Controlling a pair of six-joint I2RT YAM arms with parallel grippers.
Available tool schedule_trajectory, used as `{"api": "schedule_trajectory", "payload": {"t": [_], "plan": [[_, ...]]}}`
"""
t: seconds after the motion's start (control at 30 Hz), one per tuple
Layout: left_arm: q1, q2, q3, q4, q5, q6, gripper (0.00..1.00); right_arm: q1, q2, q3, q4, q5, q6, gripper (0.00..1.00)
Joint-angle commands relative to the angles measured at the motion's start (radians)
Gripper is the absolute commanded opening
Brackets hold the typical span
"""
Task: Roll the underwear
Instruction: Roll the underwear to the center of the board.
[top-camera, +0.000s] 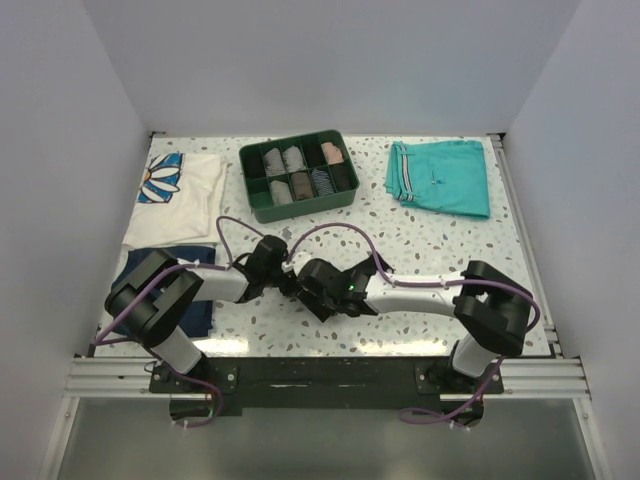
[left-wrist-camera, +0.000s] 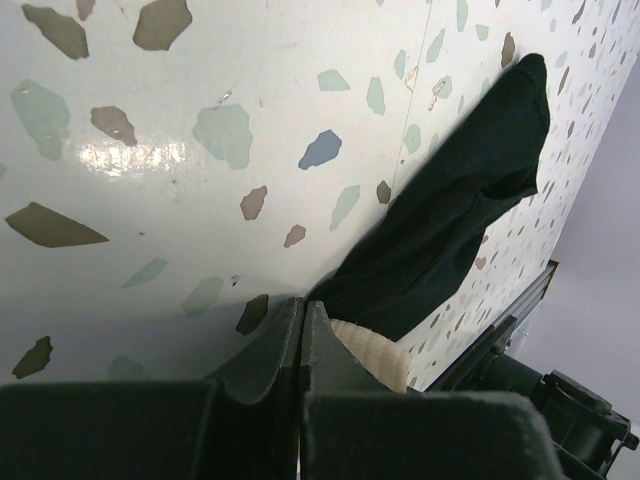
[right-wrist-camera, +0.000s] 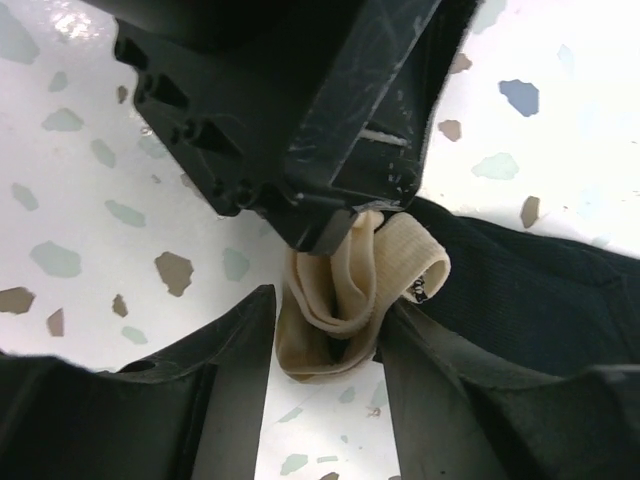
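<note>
The underwear (right-wrist-camera: 520, 290) is black fabric with a beige waistband (right-wrist-camera: 340, 300) bunched into an upright fold. My left gripper (left-wrist-camera: 302, 305) is shut, and its tips meet that fold, with the beige band (left-wrist-camera: 375, 350) beside its right finger and the black fabric (left-wrist-camera: 450, 220) trailing away. In the right wrist view the left gripper's black body (right-wrist-camera: 300, 120) sits right above the fold. My right gripper (right-wrist-camera: 330, 305) straddles the beige fold, its fingers just at both sides without squeezing it. In the top view both grippers (top-camera: 285, 272) (top-camera: 312, 288) meet low in the middle and hide part of the underwear, its black end showing behind the right arm.
A green divided tray (top-camera: 300, 211) with several small rolls stands at the back centre. Teal shorts (top-camera: 440, 177) lie at the back right. A white printed T-shirt (top-camera: 180, 185) lies at the back left, with a navy folded garment (top-camera: 195, 252) under the left arm.
</note>
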Motion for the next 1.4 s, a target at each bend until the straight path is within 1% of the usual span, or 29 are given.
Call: {"api": "schedule_trajectory", "payload": {"t": [0.0, 0.13, 0.17, 0.27, 0.37, 0.47, 0.5, 0.53, 0.6, 0.63, 0.67, 0.9, 0.93, 1.0, 1.03, 1.07, 1.1, 1.2, 1.23, 1.27, 1.33, 1.37], "plan": [[-0.014, 0.047, -0.026, -0.166, -0.044, 0.053, 0.00, 0.014, 0.005, 0.025, -0.006, 0.089, 0.031, 0.46], [-0.013, 0.047, -0.026, -0.161, -0.041, 0.051, 0.00, 0.017, 0.009, 0.013, -0.001, 0.090, 0.038, 0.40], [-0.013, 0.047, -0.026, -0.158, -0.039, 0.051, 0.00, 0.018, 0.007, 0.009, 0.005, 0.090, 0.040, 0.38], [-0.013, 0.044, -0.028, -0.154, -0.038, 0.048, 0.00, 0.025, 0.001, -0.004, 0.028, 0.077, 0.046, 0.37], [-0.013, 0.041, -0.032, -0.144, -0.033, 0.043, 0.00, 0.028, 0.005, -0.009, 0.045, 0.055, 0.048, 0.32], [-0.013, 0.038, -0.032, -0.140, -0.031, 0.043, 0.00, 0.028, 0.009, -0.020, 0.068, 0.025, 0.055, 0.24], [-0.014, 0.033, -0.034, -0.138, -0.030, 0.042, 0.00, 0.029, 0.010, -0.026, 0.074, 0.020, 0.061, 0.19], [-0.013, 0.030, -0.035, -0.137, -0.030, 0.042, 0.00, 0.029, 0.009, -0.030, 0.082, 0.017, 0.070, 0.16], [-0.014, 0.012, -0.040, -0.135, -0.034, 0.039, 0.03, 0.029, 0.007, -0.053, 0.103, 0.001, 0.083, 0.11], [-0.014, 0.004, -0.043, -0.132, -0.037, 0.037, 0.04, 0.029, 0.005, -0.069, 0.113, -0.002, 0.097, 0.03], [-0.014, -0.002, -0.044, -0.129, -0.039, 0.036, 0.06, 0.028, -0.001, -0.079, 0.131, -0.009, 0.106, 0.00], [-0.014, -0.068, -0.058, -0.129, -0.065, 0.031, 0.16, 0.025, -0.051, -0.159, 0.225, -0.068, 0.189, 0.00], [-0.014, -0.073, -0.058, -0.132, -0.068, 0.031, 0.19, 0.022, -0.056, -0.176, 0.234, -0.081, 0.208, 0.00], [-0.014, -0.096, -0.058, -0.138, -0.076, 0.033, 0.20, 0.003, -0.082, -0.196, 0.269, -0.107, 0.230, 0.00], [-0.013, -0.104, -0.058, -0.147, -0.085, 0.037, 0.22, -0.004, -0.094, -0.220, 0.275, -0.130, 0.253, 0.00], [-0.014, -0.120, -0.060, -0.153, -0.093, 0.039, 0.24, -0.014, -0.106, -0.236, 0.316, -0.146, 0.265, 0.00], [-0.014, -0.130, -0.058, -0.160, -0.097, 0.040, 0.26, -0.037, -0.119, -0.253, 0.335, -0.164, 0.276, 0.00], [-0.014, -0.169, -0.063, -0.178, -0.120, 0.045, 0.39, -0.107, -0.163, -0.316, 0.412, -0.262, 0.322, 0.00], [-0.013, -0.180, -0.063, -0.189, -0.132, 0.046, 0.47, -0.127, -0.182, -0.348, 0.430, -0.287, 0.343, 0.00], [-0.014, -0.203, -0.063, -0.195, -0.137, 0.048, 0.49, -0.167, -0.192, -0.362, 0.465, -0.337, 0.354, 0.00], [-0.013, -0.232, -0.063, -0.215, -0.168, 0.051, 0.58, -0.205, -0.208, -0.400, 0.493, -0.379, 0.374, 0.00], [-0.014, -0.263, -0.064, -0.221, -0.180, 0.053, 0.60, -0.237, -0.221, -0.409, 0.516, -0.402, 0.382, 0.00]]}}
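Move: The beige waistband bundle sits practically between the right hand's half-open fingers, its middle about 1 cm ahead, 1 cm left and 1 cm below. From the left hand, whose shut tips are on its edge, it lies some 2 cm right and 1 cm back, at about the same height. The black body of the underwear stretches away with its middle about 4 cm ahead and 6 cm right of the right hand; the green box is some 28 cm ahead and 4 cm left. The right hand stays low, almost in place, and closes its fingers around the beige waistband bundle until they pinch it, then eases a little back and left and, keeping the pinch, swings about 2 cm right and slightly forward while the wrist rolls some 30 degrees, its left side rising and the hand turning clockwise. The left hand first keeps still with its fingertips shut on the bundle's edge, then, once the right has its grip, opens to about half and comes free, backing off about 3 cm to the left and up, slightly back. ##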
